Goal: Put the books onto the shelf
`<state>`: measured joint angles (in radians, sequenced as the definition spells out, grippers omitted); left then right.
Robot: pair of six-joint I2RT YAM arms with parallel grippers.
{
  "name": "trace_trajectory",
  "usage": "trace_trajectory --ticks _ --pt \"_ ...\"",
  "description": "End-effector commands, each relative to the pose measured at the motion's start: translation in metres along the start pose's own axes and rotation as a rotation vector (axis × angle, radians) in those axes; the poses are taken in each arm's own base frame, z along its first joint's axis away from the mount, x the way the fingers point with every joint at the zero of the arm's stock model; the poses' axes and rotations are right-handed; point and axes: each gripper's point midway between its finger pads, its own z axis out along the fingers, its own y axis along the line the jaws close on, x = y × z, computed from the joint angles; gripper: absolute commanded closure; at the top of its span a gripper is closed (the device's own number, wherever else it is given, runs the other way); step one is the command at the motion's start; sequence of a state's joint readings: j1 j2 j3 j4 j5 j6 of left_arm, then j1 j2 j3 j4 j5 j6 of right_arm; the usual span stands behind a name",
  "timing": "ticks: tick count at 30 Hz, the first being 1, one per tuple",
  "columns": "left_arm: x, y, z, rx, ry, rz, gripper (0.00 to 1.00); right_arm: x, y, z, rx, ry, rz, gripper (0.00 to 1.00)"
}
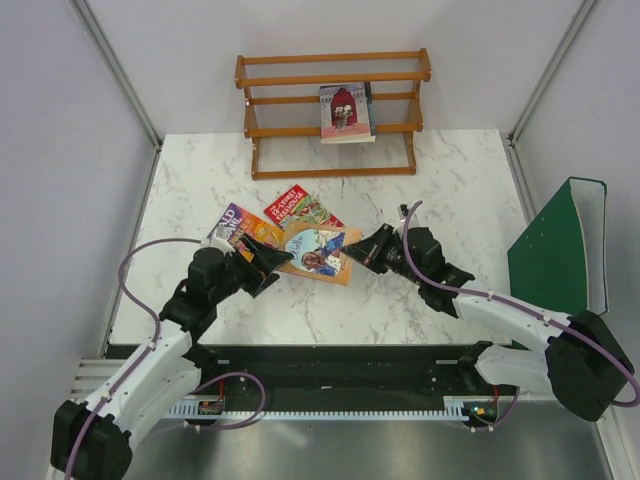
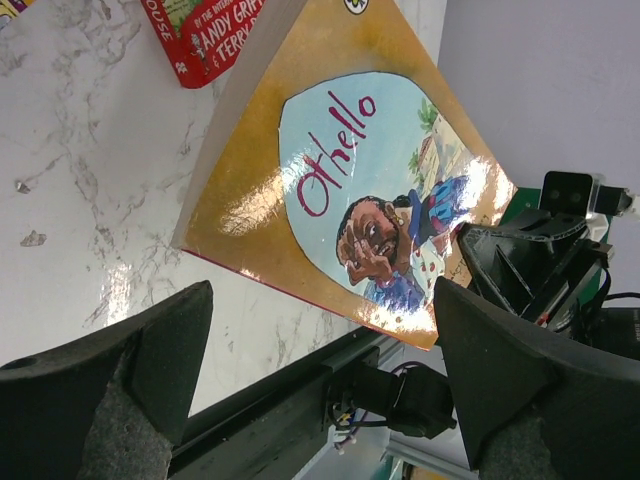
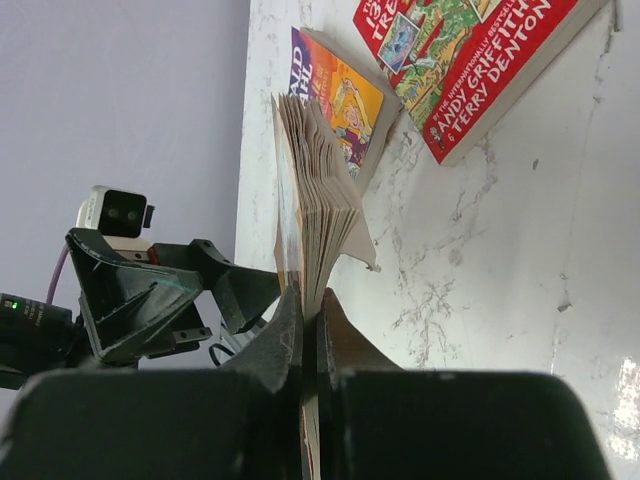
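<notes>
My right gripper (image 1: 362,252) is shut on the right edge of the orange book (image 1: 318,252) with the blue oval picture. The wrist view shows its pages (image 3: 320,200) fanning out above the closed jaws (image 3: 310,300). The book (image 2: 340,170) is tilted over the table. At its left end my left gripper (image 1: 268,262) stands open and holds nothing; the book's near corner lies just beyond the wide-apart fingers (image 2: 322,300). The red book (image 1: 300,207) and the purple and orange book (image 1: 238,225) lie flat behind it. A pink book (image 1: 346,112) stands on the shelf (image 1: 290,128).
A large green binder (image 1: 560,245) leans at the table's right edge. The shelf stands against the back wall. Grey side walls close in the marble table (image 1: 450,190) on both sides. A black rail (image 1: 330,365) runs along the near edge.
</notes>
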<state>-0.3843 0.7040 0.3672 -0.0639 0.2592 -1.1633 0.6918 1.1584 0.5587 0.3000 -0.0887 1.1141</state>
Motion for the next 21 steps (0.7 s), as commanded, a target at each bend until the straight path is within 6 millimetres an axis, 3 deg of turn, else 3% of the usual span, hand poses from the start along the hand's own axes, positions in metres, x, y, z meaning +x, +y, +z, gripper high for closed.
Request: trace_trajectory --ticks 1,9,11,17,21 --pt "-0.007 -0.022 0.007 0.066 -0.043 -0.003 0.03 -0.023 0.047 0.002 -0.120 -0.058 -0.009 1.00" --pt "0.011 -0.046 0.028 0.113 -0.020 0.019 0.04 -0.025 0.059 0.002 -0.148 -0.054 -0.014 1.00" --pt "0.013 -0.044 0.035 0.107 -0.025 0.012 0.05 -0.022 0.062 0.002 -0.161 -0.036 -0.009 1.00" --pt "0.002 -0.058 0.045 0.141 -0.098 0.014 0.16 0.001 0.059 0.000 -0.151 0.023 0.012 1.00" --pt "-0.023 -0.080 0.039 0.181 -0.211 0.038 0.30 0.021 0.043 -0.004 -0.130 0.052 0.042 1.00"
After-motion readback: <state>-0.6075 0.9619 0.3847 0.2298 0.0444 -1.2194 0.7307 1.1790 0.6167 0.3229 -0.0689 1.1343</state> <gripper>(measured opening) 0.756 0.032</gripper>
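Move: The right hand already grips Othello, whose middle is some 6 cm to its left, level ahead and about 1 cm lower. For the open left hand the same middle lies about 8 cm right, 4 cm forward and about level in height. On the table some 14 cm below the left hand, the red book is 12 cm ahead and 5 cm right, the orange book 6 cm ahead and 9 cm left. Rightward, about 5 cm and dipping slightly, the left hand brings its open fingers around Othello's near left edge, one over the cover and one beneath, then eases about 2 cm forward and a little up while starting to close. The right hand keeps its grip, lifts the book about 2.5 cm, then shifts slightly left towards the left hand. ##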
